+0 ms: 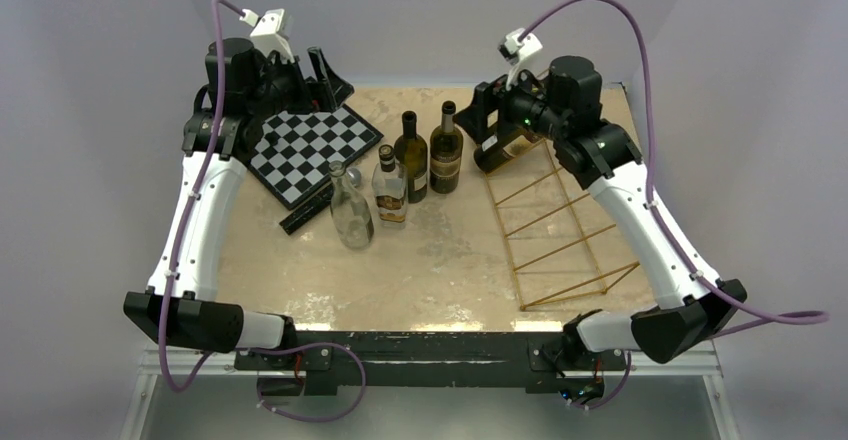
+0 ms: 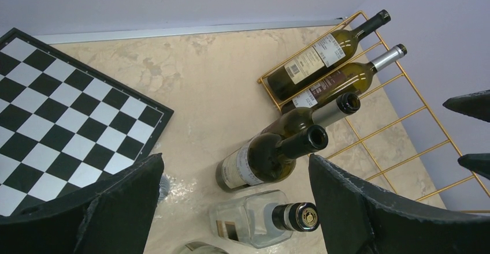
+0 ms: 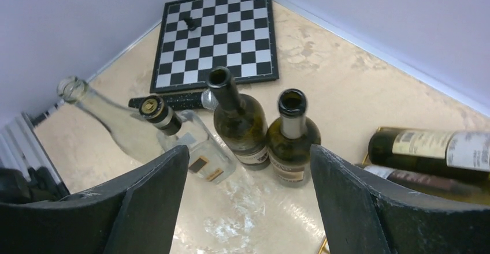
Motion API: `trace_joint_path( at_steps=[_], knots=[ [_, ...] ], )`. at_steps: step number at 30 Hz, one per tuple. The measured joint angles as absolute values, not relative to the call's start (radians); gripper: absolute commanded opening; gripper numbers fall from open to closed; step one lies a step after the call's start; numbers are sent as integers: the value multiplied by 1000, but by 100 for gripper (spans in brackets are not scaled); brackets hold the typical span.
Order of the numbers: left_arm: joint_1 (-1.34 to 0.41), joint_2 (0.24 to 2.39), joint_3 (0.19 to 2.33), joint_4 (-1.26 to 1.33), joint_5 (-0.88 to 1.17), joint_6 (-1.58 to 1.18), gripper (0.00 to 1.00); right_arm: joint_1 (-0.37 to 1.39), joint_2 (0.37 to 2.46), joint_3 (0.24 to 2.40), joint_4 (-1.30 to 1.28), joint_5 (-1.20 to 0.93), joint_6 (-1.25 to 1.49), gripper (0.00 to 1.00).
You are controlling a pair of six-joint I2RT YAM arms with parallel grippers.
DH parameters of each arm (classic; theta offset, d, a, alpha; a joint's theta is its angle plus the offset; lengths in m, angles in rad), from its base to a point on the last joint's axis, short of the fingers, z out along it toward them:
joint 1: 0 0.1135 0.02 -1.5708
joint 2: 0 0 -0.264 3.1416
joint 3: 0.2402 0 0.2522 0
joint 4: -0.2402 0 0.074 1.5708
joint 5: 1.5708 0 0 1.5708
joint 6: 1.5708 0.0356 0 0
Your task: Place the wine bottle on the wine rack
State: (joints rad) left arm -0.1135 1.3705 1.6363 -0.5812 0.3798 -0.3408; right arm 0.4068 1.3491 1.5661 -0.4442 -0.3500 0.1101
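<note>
Two dark wine bottles (image 1: 410, 155) (image 1: 446, 148) stand upright mid-table, left of the gold wine rack (image 1: 545, 217). In the left wrist view two more wine bottles (image 2: 315, 63) (image 2: 341, 81) lie on the rack's (image 2: 306, 49) far end; the right arm hides them from above. My left gripper (image 1: 335, 78) (image 2: 237, 208) hangs open and empty above the chessboard's far corner. My right gripper (image 1: 478, 120) (image 3: 248, 202) is open and empty above the rack's far left corner, with the standing bottles (image 3: 240, 124) (image 3: 293, 135) ahead of it.
A clear square bottle with a black cap (image 1: 390, 185) (image 2: 254, 219) and a clear round bottle (image 1: 351, 205) (image 3: 110, 121) stand left of the dark ones. The chessboard (image 1: 310, 150) lies at back left, a black bar (image 1: 305, 210) along its near edge. Walls enclose three sides.
</note>
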Motion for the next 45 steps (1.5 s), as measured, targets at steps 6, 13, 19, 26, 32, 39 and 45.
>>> trace_joint_path(
  at_steps=[6,13,19,26,32,39,45],
  knots=[
    [-113,1364,1614,-571,382,-342,99,590,1343,1516,-401,-294,-11,80],
    [-113,1357,1605,-570,382,-349,99,707,1356,1507,-376,-277,-49,75],
    [-113,1342,1589,-570,381,-357,99,797,1412,1507,-356,-247,-79,81],
    [-113,1328,1573,-579,374,-365,99,839,1520,1497,-314,-211,-86,82],
    [-113,1291,1545,-603,356,-367,99,838,1596,1497,-261,-147,-83,75],
    [-113,1251,1510,-625,338,-367,99,838,1672,1497,-220,-97,-49,53],
    [-113,1241,1507,-645,330,-367,99,838,1705,1497,-200,-101,-2,23]
  ],
)
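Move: The square bottle stands about 18 cm to the right hand's left and 2 cm back, its middle some 24 cm below. From it, the near dark bottle is 6 cm farther out and 6 cm right, the far dark bottle 8 cm out and 13 cm right, and the round clear bottle 6 cm nearer and 9 cm left. From the left hand the square bottle lies roughly 11 cm right, 5 cm back, 24 cm below. Right hand sweeps about 18 cm left, then 14 cm down, closing around the square bottle's cap; left eases back. ##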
